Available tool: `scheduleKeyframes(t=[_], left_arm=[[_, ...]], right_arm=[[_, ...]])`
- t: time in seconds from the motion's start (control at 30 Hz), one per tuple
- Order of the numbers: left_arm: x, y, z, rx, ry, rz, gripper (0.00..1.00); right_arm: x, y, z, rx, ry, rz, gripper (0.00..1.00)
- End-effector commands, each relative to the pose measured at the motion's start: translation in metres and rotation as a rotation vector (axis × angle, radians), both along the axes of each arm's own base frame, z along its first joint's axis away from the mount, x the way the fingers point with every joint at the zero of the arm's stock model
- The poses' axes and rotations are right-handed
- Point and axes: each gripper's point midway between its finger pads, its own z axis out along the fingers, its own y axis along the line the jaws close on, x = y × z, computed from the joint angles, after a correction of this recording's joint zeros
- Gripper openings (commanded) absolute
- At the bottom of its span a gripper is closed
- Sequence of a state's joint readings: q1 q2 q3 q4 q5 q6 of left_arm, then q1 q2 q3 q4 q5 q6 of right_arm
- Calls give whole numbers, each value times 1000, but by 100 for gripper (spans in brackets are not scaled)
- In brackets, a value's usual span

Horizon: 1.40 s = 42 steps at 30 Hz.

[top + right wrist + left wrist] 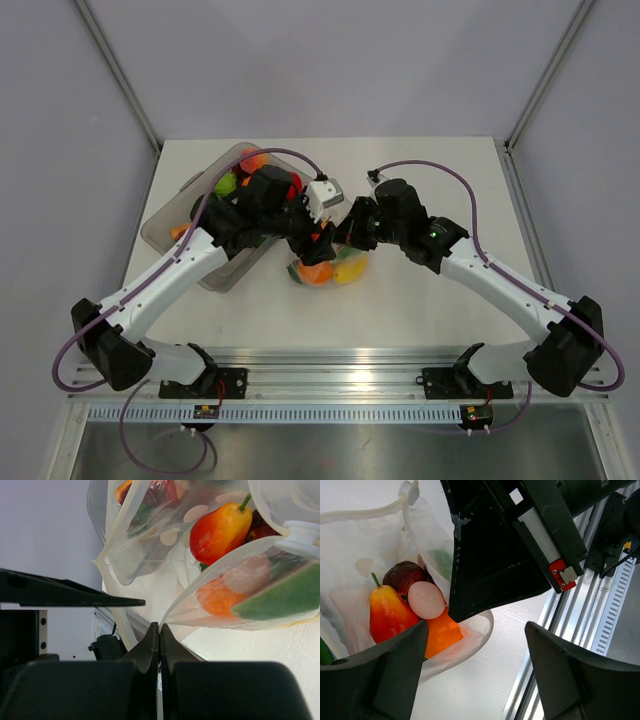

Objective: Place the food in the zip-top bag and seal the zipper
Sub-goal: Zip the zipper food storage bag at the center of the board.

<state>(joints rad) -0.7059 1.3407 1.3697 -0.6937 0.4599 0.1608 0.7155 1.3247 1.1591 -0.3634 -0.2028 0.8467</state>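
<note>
The zip-top bag (325, 270) lies at the table's middle, mouth held open, with food inside. Through it I see a red-orange fruit (387, 615), a pale pink piece (426, 600), a dark red one (405, 575) and an orange chunk (440, 632). The zipper (117, 530) runs along the open mouth, its white slider (300, 535) at one end. My right gripper (159, 627) is shut on the bag's mouth edge. My left gripper (477, 626) hangs open just over the bag's rim, nothing between its fingers.
A clear rigid tray (185, 225) sits at the left with more food, including a green piece (226, 184) and an orange one (252, 160). The two wrists crowd together above the bag. An aluminium rail (340, 375) runs along the near edge.
</note>
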Motion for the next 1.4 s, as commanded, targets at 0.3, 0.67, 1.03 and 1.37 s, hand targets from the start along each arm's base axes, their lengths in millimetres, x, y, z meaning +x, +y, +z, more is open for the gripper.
scheduleKeyframes(t=[0.3, 0.67, 1.03, 1.37], left_arm=[[5, -1, -25, 77, 1, 65, 9], [-11, 3, -28, 23, 1, 36, 0], [-19, 6, -25, 2, -1, 23, 0], [-24, 6, -31, -6, 28, 26, 0]], right_arm=[[-6, -2, 65, 128, -111, -6, 6], [7, -51, 75, -17, -232, -121, 56], [33, -98, 54, -184, -681, 88, 61], [31, -101, 23, -236, -898, 161, 65]])
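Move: The stretch of bag rim that the open left hand goes for lies about 4 cm straight below it. From that hand, the orange is some 2 cm ahead, 2 cm right and 9 cm down; the pear 8 cm ahead, level sideways and 9 cm down. From the right hand, still pinching the rim, the left hand's spot is roughly 3 cm back, 3 cm left and 3 cm down. The left hand sinks about 5 cm, pinching the bag's rim; the right lets go, retreating some 11 cm rightward. ##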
